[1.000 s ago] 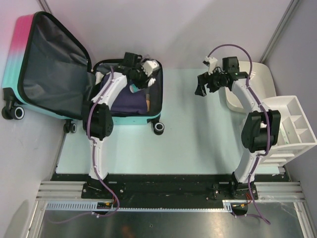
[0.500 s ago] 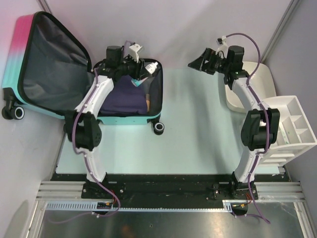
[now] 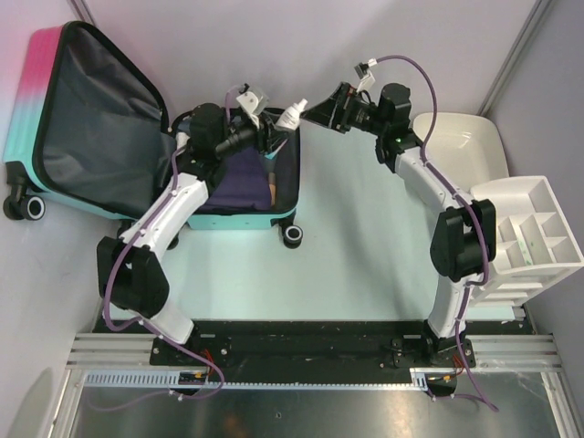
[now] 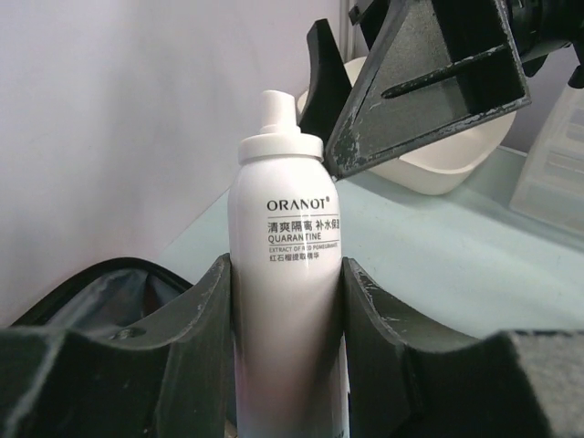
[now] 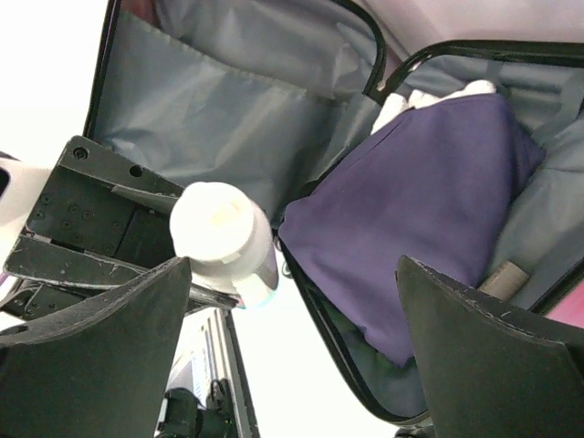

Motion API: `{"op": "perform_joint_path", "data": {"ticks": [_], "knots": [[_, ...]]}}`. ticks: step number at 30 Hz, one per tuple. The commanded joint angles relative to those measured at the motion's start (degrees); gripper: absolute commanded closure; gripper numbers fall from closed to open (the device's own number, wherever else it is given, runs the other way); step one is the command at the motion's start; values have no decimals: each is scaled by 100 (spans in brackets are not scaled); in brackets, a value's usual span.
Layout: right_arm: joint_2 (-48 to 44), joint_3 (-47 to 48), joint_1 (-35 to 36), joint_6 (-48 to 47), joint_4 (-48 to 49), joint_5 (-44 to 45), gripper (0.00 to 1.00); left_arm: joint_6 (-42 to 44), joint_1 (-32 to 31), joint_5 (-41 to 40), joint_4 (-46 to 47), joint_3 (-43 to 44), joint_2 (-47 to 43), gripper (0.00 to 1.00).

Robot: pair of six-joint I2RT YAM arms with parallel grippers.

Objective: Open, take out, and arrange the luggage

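The luggage [image 3: 55,100] lies open at the far left, its pink-to-teal lid tipped back and its grey lining [image 5: 228,109] showing. A folded purple cloth [image 3: 239,178] fills the lower half, also seen as purple cloth [image 5: 429,210]. My left gripper [image 3: 272,135] is shut on a white spray bottle [image 3: 290,115] above the luggage's right edge; the bottle [image 4: 287,274] stands between both pads. My right gripper [image 3: 319,108] is open, right next to the bottle's cap [image 5: 219,233], which is near its left finger without touching it.
A white tub [image 3: 461,151] sits at the back right, and a white compartment organiser [image 3: 529,233] stands at the right edge. A luggage wheel [image 3: 292,237] juts onto the pale green tabletop. Grey walls close in behind and on both sides.
The left gripper has lifted the white bottle out of the luggage and turned it rightward. The right arm has swung left from the tub until its open jaws are at the bottle.
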Motion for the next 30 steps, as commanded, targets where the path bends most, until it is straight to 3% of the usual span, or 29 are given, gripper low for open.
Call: {"op": "perform_joint_path", "data": {"ticks": [1,6,12,15,18,19,21,22,24,25,28,30], "knots": [[-213,146,212,-55,336,-114,0,-357,-222,-36,869,-164,-442,100],[-397,-231,336,139,925,-238,0,-620,-301,-98,1010,-278,-522,100],[-407,-83,555,-124,540,8,0,-551,-424,-10,1116,-270,-548,100],[-433,-65,582,-195,451,0,12,-516,-486,-80,1133,-278,-566,100],[-582,-223,564,-238,407,131,33,-463,-521,-124,1133,-313,-583,100],[-678,-276,547,-256,398,201,45,-445,-538,-133,1133,-322,-601,100],[-767,-364,503,-309,337,298,58,-410,-547,-142,1133,-410,-618,100],[-811,-364,442,-335,328,359,73,-410,-565,-159,1133,-436,-645,97],[-925,-347,380,-466,196,421,88,-410,-574,-168,1133,-515,-662,81],[-969,-355,293,-511,144,482,100,-410,-582,-177,1125,-550,-662,56],[-1215,-346,99,-809,-102,597,100,-410,-574,-300,1090,-709,-741,23],[-1477,-320,-147,-1203,-401,693,100,-262,-574,-344,1028,-831,-838,12]]}}
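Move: The white spray bottle stands cap-up in the left fingers, its middle a couple of centimetres above that hand's point. From the right hand, open and empty, it is about 7 cm left, 2 cm back and roughly 3 cm lower. The open suitcase's packed half lies about 10 cm ahead, 14 cm left and 26 cm below the left hand, its orange-brown stick only some 5 cm ahead, 5 cm left and 24 cm below. The bottle changes hands in mid-air: the left hand carries it back and right some 4–5 cm, while the right hand comes back and left about 5 cm until its open fingers straddle the upper body, then closes on it. The left fingers then open and let go, and the right hand draws back rightward a couple of centimetres with the bottle, having risen about 3 cm in all. ##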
